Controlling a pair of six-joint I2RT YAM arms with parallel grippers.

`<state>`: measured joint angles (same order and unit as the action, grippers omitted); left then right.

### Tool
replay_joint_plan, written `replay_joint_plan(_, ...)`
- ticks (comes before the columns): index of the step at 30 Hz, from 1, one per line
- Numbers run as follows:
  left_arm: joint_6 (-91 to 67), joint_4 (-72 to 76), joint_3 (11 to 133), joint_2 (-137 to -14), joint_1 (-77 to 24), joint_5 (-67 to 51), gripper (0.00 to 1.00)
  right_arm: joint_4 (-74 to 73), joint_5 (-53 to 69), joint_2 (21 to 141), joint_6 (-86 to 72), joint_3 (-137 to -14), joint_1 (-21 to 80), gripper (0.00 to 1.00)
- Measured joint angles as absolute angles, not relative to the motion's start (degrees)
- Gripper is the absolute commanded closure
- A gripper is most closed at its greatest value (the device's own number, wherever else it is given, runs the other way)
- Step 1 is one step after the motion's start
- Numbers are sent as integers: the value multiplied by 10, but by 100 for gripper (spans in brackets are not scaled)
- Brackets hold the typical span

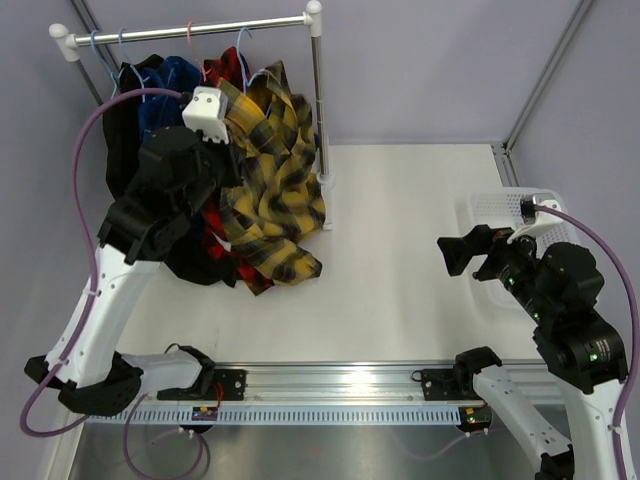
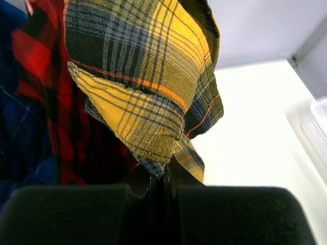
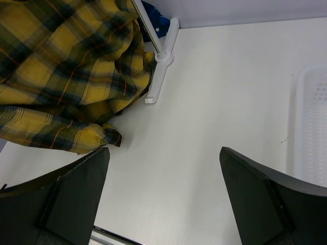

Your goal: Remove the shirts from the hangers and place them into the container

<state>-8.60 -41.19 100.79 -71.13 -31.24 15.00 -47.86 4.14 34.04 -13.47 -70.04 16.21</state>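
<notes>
Four shirts hang from wire hangers (image 1: 241, 47) on the rail: a black one (image 1: 120, 130), a blue one (image 1: 172, 85), a red plaid one (image 1: 222, 68) and a yellow plaid one (image 1: 270, 160). My left gripper (image 1: 230, 172) is pressed into the yellow shirt's left side. In the left wrist view its jaws (image 2: 163, 176) are shut on a fold of the yellow plaid shirt (image 2: 143, 76), with the red shirt (image 2: 41, 66) beside it. My right gripper (image 1: 470, 255) hovers open over the table, nothing between its fingers (image 3: 82, 189). The white container (image 1: 505, 205) lies at the right, partly behind the right arm.
The silver rail (image 1: 190, 35) stands on a post (image 1: 318, 110) with a white foot (image 3: 158, 76) on the table. The yellow shirt's hem (image 3: 61, 127) lies bunched on the table near that foot. The container's rim (image 3: 311, 122) shows right of my right gripper.
</notes>
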Motion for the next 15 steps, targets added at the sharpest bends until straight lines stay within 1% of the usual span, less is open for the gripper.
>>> replay_joint_plan(3,-85,-448,988,-674,-312,107,100,-479,42,346,-133,-701,162,0)
replay_joint_plan(7,-81,-485,1003,-647,-312,25,100,-478,47,365,-131,-701,162,1)
replay_joint_plan(11,-79,-513,1081,-655,-311,-89,100,-476,56,387,-126,-710,162,0)
replay_joint_plan(15,-80,-512,1140,-657,-311,-187,100,-472,57,410,-123,-748,162,0)
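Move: The left hand already has the yellow plaid shirt pinched; the shirt's middle hangs some 8 cm ahead, 5 cm right and 12 cm below. Its eventual goal, the container, is about 57 cm right, 5 cm farther out and 40 cm down. The red shirt hangs roughly 13 cm ahead, 4 cm left and 12 cm lower; the stand post is 17 cm ahead, 13 cm right. From the empty right hand, the plaid shirt is about 21 cm ahead, 30 cm left, slightly lower. Still pinching the plaid shirt, the left hand draws it back from the rack about 12 cm, drifting a little left. After a slight dip it climbs, ending about 8 cm higher, while the wrist swings some 35 degrees clockwise so the fingers point more to the right. The open right hand eases forward about 2 cm. ##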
